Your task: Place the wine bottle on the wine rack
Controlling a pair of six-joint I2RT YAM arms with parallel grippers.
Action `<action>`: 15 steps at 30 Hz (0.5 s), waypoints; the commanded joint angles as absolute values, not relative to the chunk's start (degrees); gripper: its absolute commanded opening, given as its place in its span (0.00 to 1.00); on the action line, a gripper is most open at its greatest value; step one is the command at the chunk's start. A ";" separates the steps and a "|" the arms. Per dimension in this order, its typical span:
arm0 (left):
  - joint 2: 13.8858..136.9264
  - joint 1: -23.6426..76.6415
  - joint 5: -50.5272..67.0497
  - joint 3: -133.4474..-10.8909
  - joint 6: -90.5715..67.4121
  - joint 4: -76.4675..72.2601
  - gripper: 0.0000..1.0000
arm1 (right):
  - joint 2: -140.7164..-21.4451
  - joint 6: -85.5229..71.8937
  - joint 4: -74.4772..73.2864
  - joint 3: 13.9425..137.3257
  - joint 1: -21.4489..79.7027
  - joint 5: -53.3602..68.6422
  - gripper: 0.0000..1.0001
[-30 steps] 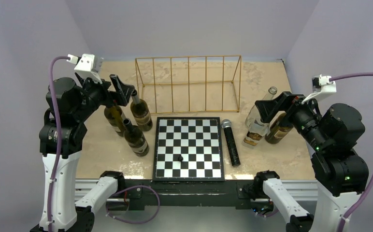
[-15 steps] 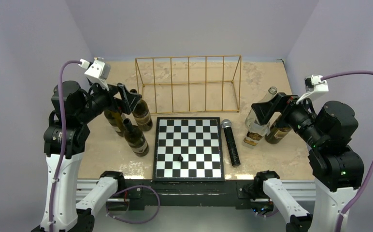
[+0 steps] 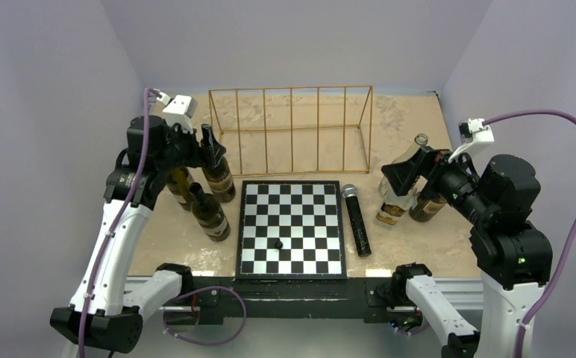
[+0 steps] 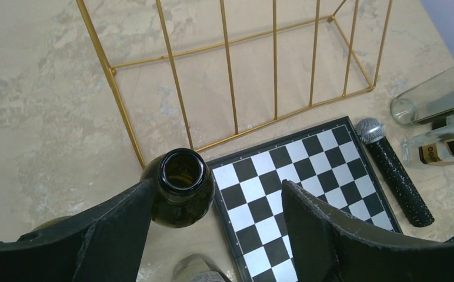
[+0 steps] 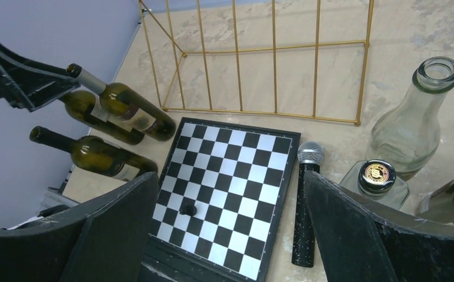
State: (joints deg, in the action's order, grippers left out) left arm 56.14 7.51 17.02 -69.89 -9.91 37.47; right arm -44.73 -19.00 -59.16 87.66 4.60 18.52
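The wine rack [image 3: 291, 89] is a gold wire frame at the back centre, and also shows in the left wrist view [image 4: 229, 76]. A dark green wine bottle [image 3: 218, 177] stands upright by its front left corner. My left gripper [image 3: 207, 145] is open at the bottle's neck. In the left wrist view the bottle's open mouth [image 4: 180, 173] lies between the fingers of the left gripper [image 4: 216, 188], close beside the left fingertip [image 4: 142, 194]. My right gripper [image 3: 398, 173] is open and empty, in the air near the bottles on the right. The right wrist view also shows the right gripper [image 5: 229, 179] open.
Two more green bottles [image 3: 209, 212] [image 3: 175, 183] stand by the first. A chessboard [image 3: 292, 227] with one black pawn [image 3: 278, 243] lies front centre, a black microphone [image 3: 357, 220] to its right. A clear glass bottle [image 3: 401, 179] and two others stand at right.
My left arm has swung right and forward, bringing its open gripper around the green bottle's neck. My right gripper has shifted slightly left and stays open.
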 commanded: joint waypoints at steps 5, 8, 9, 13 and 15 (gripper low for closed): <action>57.42 11.59 6.37 -65.27 -9.82 27.01 0.69 | -43.49 -17.65 -57.74 87.81 4.77 18.95 0.99; 57.25 11.60 5.00 -64.36 -9.93 26.27 0.60 | -43.42 -17.44 -57.74 87.67 4.78 18.81 0.98; 57.10 11.65 5.04 -63.71 -9.85 26.01 0.60 | -43.28 -17.26 -57.74 87.57 4.76 18.67 0.99; 56.83 11.77 4.89 -62.06 -9.68 25.41 0.60 | -42.82 -17.10 -57.55 86.87 4.77 18.50 0.99; 57.08 11.91 4.09 -61.75 -9.67 25.61 0.64 | -42.65 -17.07 -57.47 86.60 4.77 18.61 0.99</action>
State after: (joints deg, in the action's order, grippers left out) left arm 57.80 11.44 6.11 -62.59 -9.87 29.08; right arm -43.40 -18.24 -59.13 87.31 4.60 18.83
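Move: The wine bottle to be gripped stands upright, its middle about 3 cm ahead of the left hand, 1 cm to its left and 17 cm below; its mouth is only some 3 cm lower than the fingertips. A second dark bottle is about 10 cm left and 2 cm nearer than it, a third 10 cm nearer and 2 cm left of it; the wine rack's middle lies 14 cm beyond it and 19 cm to its right. From the right hand the wine bottle is some 12 cm ahead, 37 cm left and 26 cm below. The left hand sinks some 4 cm and reaches about 2.5 cm forward onto the neck of the wine bottle, fast at first and then easing off, while it turns about 5 degrees counter-clockwise, rolls slightly with its left side rising, and brings the bottle's mouth to the middle between its fingertips. The fingers, already partly closed, narrow from nearly wide open to about three fifths and stop there, one on each side of the neck, with no grip on the glass to be seen yet. ##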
